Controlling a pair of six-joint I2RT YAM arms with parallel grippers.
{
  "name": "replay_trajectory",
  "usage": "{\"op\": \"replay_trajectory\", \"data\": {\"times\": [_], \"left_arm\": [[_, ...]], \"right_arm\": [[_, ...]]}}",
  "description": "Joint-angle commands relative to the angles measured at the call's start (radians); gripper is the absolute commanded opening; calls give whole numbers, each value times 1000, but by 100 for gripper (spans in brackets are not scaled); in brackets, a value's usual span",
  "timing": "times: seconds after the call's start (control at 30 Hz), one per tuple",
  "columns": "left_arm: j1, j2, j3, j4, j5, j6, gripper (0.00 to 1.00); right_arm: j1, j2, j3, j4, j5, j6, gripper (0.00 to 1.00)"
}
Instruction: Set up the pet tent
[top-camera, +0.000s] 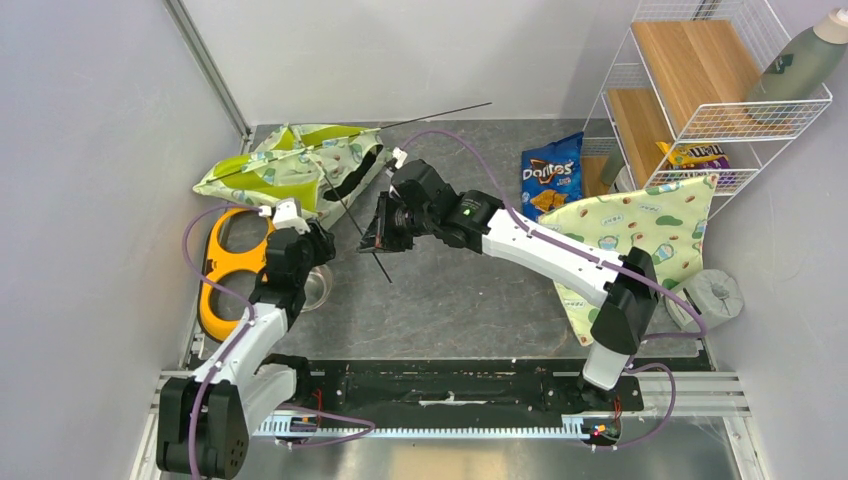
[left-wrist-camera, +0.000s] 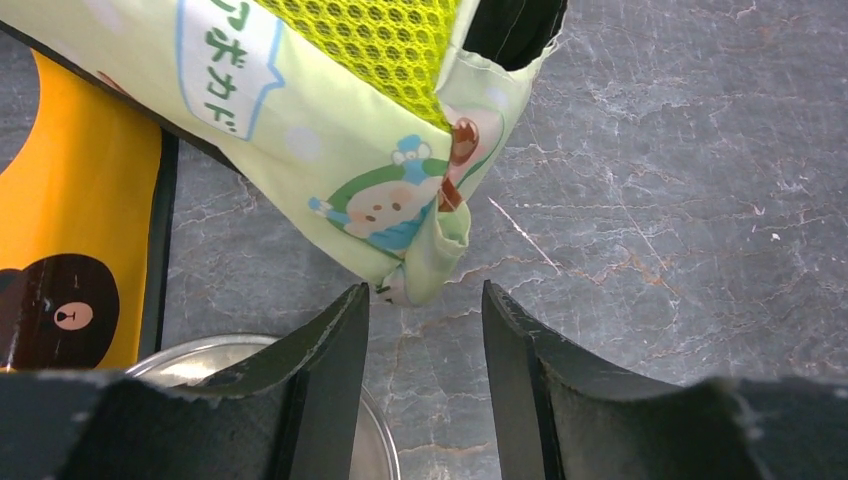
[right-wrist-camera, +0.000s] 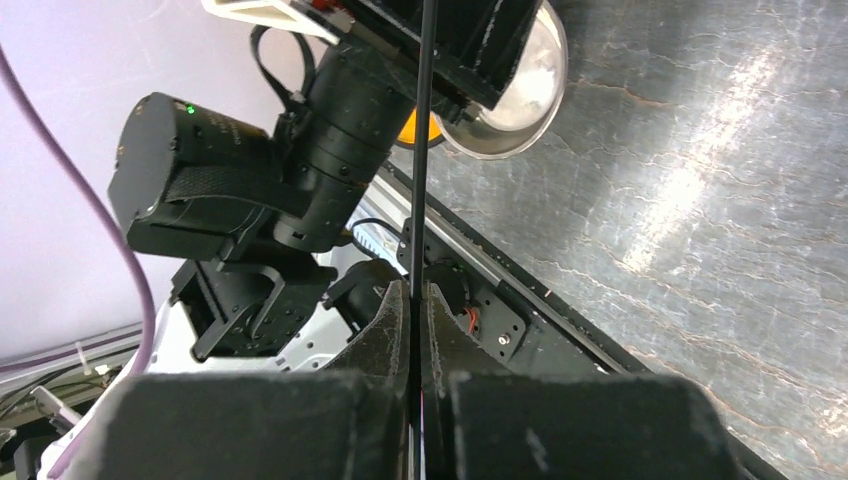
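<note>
The pet tent (top-camera: 290, 165) lies collapsed at the back left, pale green avocado-print fabric with lime mesh. One thin black pole (top-camera: 440, 113) sticks out behind it to the right. Another black pole (top-camera: 360, 230) runs from the tent down toward the table's middle, and my right gripper (top-camera: 382, 228) is shut on it. In the right wrist view that pole (right-wrist-camera: 421, 150) passes straight up from between the closed fingers of the right gripper (right-wrist-camera: 412, 295). My left gripper (left-wrist-camera: 425, 300) is open, with a folded corner of the tent (left-wrist-camera: 425, 265) just beyond its fingertips (left-wrist-camera: 345, 325), none of it between them.
A yellow double-bowl holder (top-camera: 232, 270) and a steel bowl (top-camera: 318, 290) sit under the left arm. A Doritos bag (top-camera: 553, 172), a flat avocado-print pad (top-camera: 640, 235), a white wire shelf (top-camera: 700, 90) and a green bottle (top-camera: 812, 50) occupy the right side.
</note>
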Motion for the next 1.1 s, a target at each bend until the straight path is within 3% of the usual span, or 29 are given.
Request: {"op": "replay_trajectory", "data": {"times": [0.0, 0.13, 0.47, 0.73, 1.07], "left_arm": [[-8, 46, 5, 118, -41, 68, 53], [-12, 90, 27, 158, -81, 77, 49], [-12, 84, 73, 146, -75, 136, 2], [-12, 10, 97, 99, 47, 164, 2], [-12, -13, 165, 16, 142, 183, 2]], "right_arm": [[-3, 7, 59, 83, -31, 34, 0], [-6, 9, 62, 87, -32, 36, 0], [-13, 13, 52, 127, -20, 45, 0], [-13, 13, -4, 299, 69, 72, 0], [-16, 137, 27, 452, 264, 98, 0]]}}
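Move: The tent's near corner hangs just off the open left fingertips, about 2 cm ahead, 1 cm left and a touch lower; the tent body spreads some 11 cm ahead and 7 cm left. The steel bowl is about 11 cm back and 5 cm left of that hand, the orange stand some 10 cm back and 18 cm left, both roughly 8 cm lower. From the right hand, gripping a pole, the corner lies about 7 cm ahead, 9 cm left and 15 cm below. The left fingers pinch the tent's near corner, closing right down on the fabric as the hand eases about 2 cm forward and slightly down and left, then lift it some 6 cm while drifting right and tipping up a little. The right hand keeps its grip on the pole, barely moving at first, then carries it about 5 cm forward and some 3 cm left towards that corner, rolling about 10 degrees. ##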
